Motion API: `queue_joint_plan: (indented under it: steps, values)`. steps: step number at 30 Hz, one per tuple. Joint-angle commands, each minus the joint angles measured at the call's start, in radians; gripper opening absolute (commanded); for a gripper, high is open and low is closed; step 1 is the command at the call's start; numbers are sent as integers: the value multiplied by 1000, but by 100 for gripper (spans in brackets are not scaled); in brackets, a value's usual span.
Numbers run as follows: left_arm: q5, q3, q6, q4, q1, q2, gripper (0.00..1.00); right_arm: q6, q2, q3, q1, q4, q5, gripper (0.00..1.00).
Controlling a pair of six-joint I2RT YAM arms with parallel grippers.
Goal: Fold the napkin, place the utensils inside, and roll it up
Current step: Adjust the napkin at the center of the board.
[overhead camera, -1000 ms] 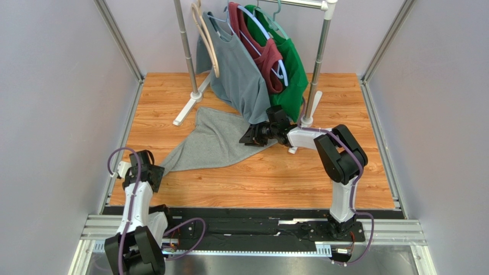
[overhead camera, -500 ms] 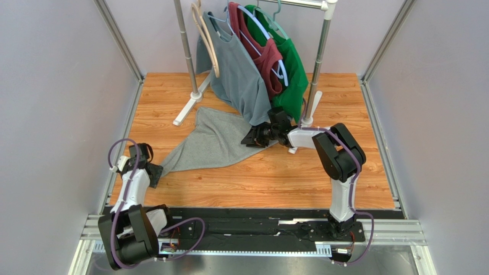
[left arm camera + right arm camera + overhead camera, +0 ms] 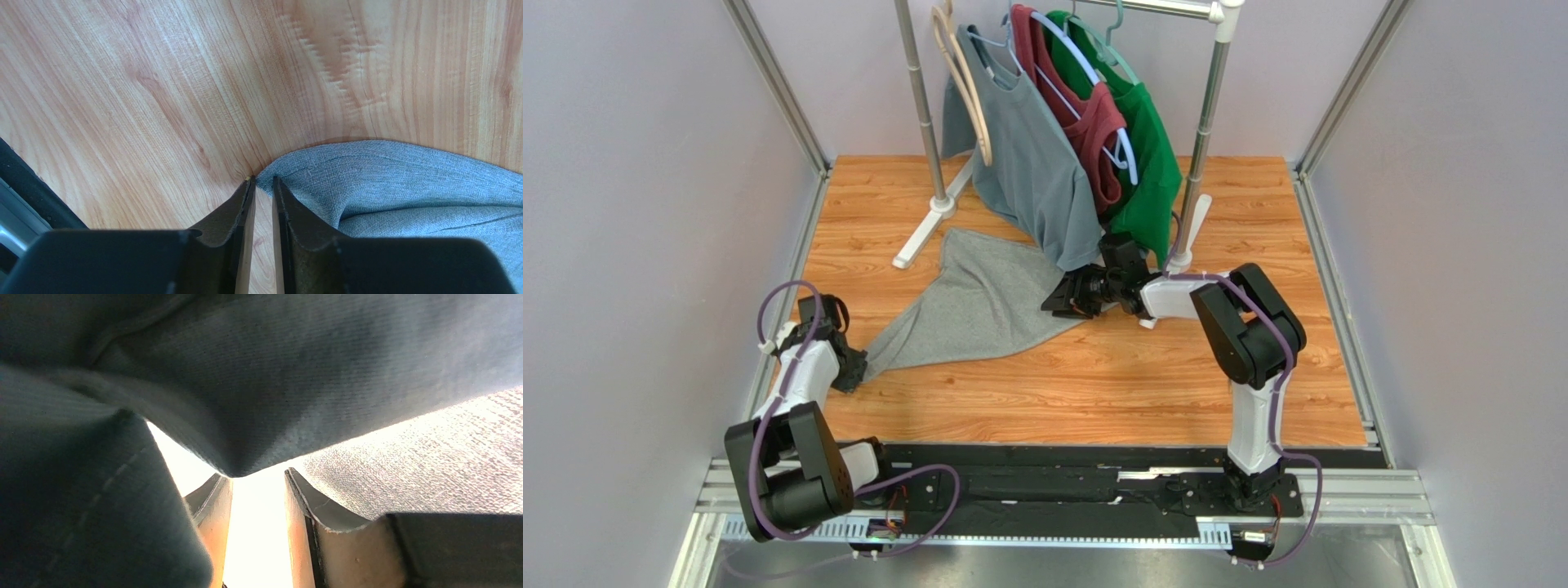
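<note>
The grey napkin (image 3: pixel 977 306) lies spread and rumpled on the wooden table, pulled to a point at its near-left corner. My left gripper (image 3: pixel 852 368) sits at that corner. In the left wrist view the jaws (image 3: pixel 263 179) are almost closed, with the napkin's corner (image 3: pixel 399 184) between their tips. My right gripper (image 3: pixel 1065 298) is at the napkin's far right edge, under the hem of the hanging grey shirt (image 3: pixel 1032 147). Its jaws (image 3: pixel 258 474) stand apart with nothing between them. The napkin (image 3: pixel 430 459) lies beside its right finger and the shirt hem (image 3: pixel 276 367) hangs over it. No fork is in view.
A clothes rack stands at the back with the grey shirt, a maroon shirt (image 3: pixel 1081 110) and a green shirt (image 3: pixel 1143 147) on hangers. Its white foot (image 3: pixel 922 233) and right pole (image 3: pixel 1195 184) rest on the table. Grey walls close in both sides.
The left arm has swung its elbow back and left while its gripper stayed at the napkin's corner. The right gripper has crept slightly right under the shirt hem.
</note>
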Motion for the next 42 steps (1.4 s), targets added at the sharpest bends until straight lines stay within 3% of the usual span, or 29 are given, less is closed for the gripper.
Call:
queue_joint_plan:
  steps: [1,7,18,42]
  values:
    - [-1,23,37,-21,7,4,17,9,-25,-14,-9,52,-6,40]
    - [-3,21,83,2,7,7,0,14,-24,-21,-10,62,-12,39]
    - [17,135,123,-59,7,-122,0,2,13,-15,-30,49,9,39]
    - [273,318,239,-133,182,6,0,-74,47,11,-53,-114,161,39]
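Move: Between the left hand's nearly closed fingers lies the napkin's left corner, flat on the board about 1 cm below the hand point. The napkin's middle lies some 14 cm ahead and 20 cm to the right of it; the rack's left foot is about 27 cm ahead and 12 cm right. From the right hand, low over the napkin, that corner is roughly 11 cm back and 34 cm left, and the grey-blue shirt's hem hangs some 5 cm ahead, slightly above. Pinching the napkin's left corner shut first, the left hand then lifts it briskly about 8 cm while carrying it some 5 cm forward and later a little left, fingertips tilting outward about 10 degrees. The right hand, still part-open under the shirt, slides slowly about 2 cm right over the napkin, easing slightly down and forward. ##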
